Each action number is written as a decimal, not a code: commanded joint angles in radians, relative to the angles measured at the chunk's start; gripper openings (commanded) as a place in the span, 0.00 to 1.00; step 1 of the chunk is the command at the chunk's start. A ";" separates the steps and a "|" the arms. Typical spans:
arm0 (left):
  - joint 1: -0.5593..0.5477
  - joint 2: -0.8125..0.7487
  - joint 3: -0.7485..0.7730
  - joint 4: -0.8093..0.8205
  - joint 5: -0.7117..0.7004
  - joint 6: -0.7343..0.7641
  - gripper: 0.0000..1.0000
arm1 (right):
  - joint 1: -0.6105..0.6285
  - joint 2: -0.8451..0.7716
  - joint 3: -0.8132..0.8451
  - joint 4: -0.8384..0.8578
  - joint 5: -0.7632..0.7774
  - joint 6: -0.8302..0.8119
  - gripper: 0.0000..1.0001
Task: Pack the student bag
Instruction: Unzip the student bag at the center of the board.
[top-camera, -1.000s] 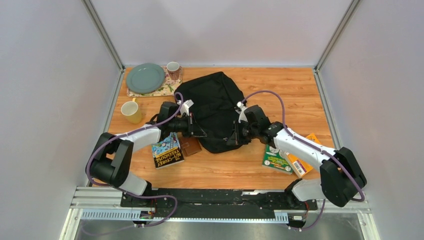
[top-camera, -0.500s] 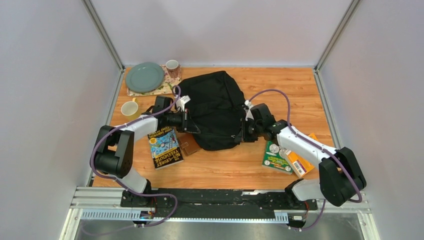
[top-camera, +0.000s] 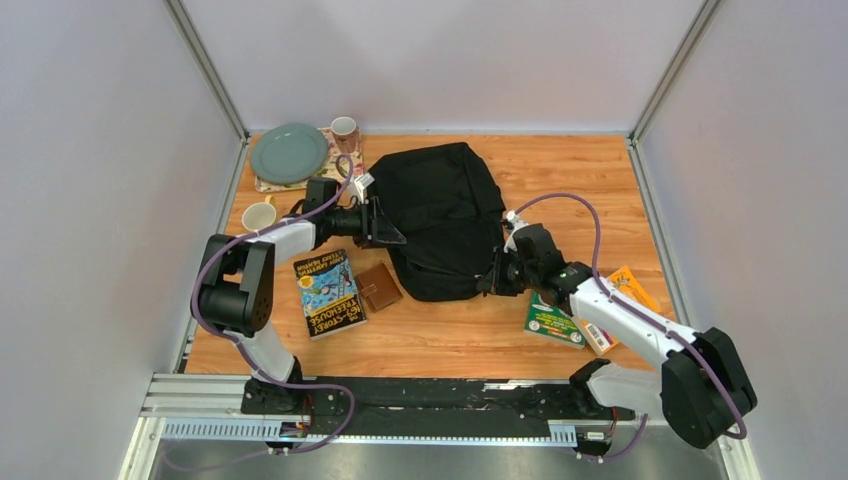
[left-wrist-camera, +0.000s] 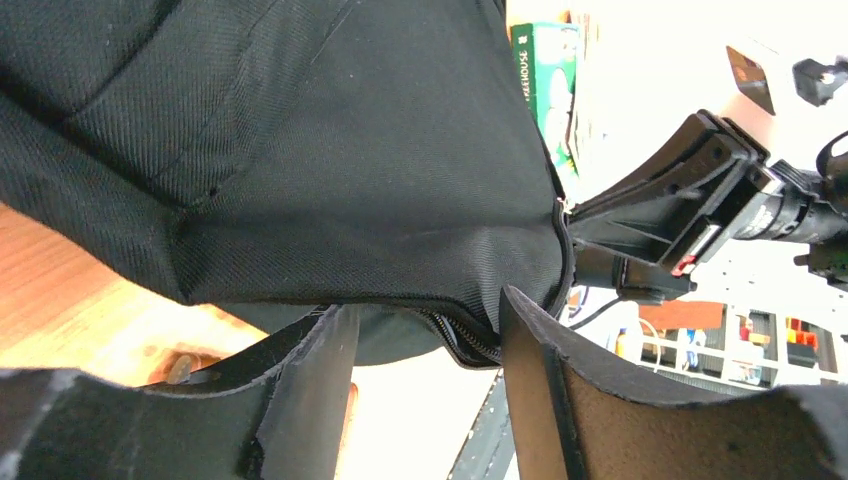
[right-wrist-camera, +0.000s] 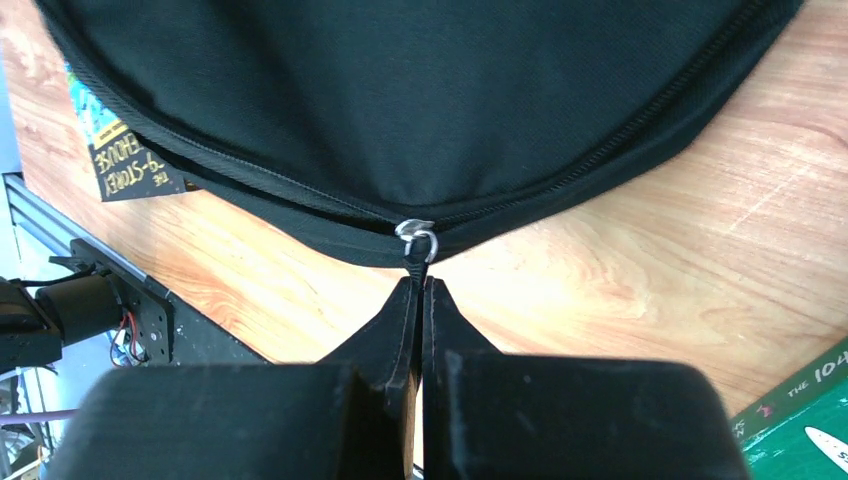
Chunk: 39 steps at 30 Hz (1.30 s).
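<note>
The student bag, a large black fabric backpack, lies flat in the middle of the wooden table. My left gripper is at its left edge and stands open. In the left wrist view the bag's zip edge hangs between the spread fingers, close to the right finger. My right gripper is at the bag's near right edge. It is shut on the zipper pull, whose metal ring shows just beyond the fingertips. The zip line runs along the bag's curved rim.
A Treehouse book and a small brown wallet lie left of the bag's near end. A green book and an orange one lie under my right arm. A yellow mug, green plate and second mug are back left.
My left gripper has opened and let go of the bag's edge, moving back and left. The right gripper has drawn the zipper pull to the right and nearer; the bag has shifted right.
</note>
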<state>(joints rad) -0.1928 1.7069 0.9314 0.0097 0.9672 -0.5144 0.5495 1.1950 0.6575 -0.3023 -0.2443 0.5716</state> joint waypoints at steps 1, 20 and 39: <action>-0.030 -0.070 -0.025 0.062 -0.013 -0.027 0.64 | 0.020 -0.086 -0.006 -0.014 0.062 0.036 0.00; -0.203 -0.499 -0.294 -0.005 -0.424 -0.206 0.79 | 0.193 -0.129 -0.056 0.043 0.329 0.297 0.00; -0.464 -0.596 -0.589 0.360 -0.734 -0.763 0.80 | 0.253 -0.046 0.001 0.094 0.232 0.226 0.00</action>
<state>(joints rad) -0.6441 1.0962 0.3542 0.2306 0.3096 -1.1393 0.7856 1.1534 0.6201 -0.2607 0.0036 0.8120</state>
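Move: The bag's near edge, at its middle, lies about 14 cm back, 8 cm right of the left hand and 4 cm below it; the brown wallet is 11 cm back and 5 cm left, the Treehouse book 13 cm back and 16 cm left. The right hand already holds the zip pull at its fingertips; that edge lies 3 cm back, 13 cm left and slightly below, the green book 8 cm back, 17 cm right. Left hand, opening wider, backs about 13 cm towards the bag's near edge; right shifts back-left, still pinching the pull. ##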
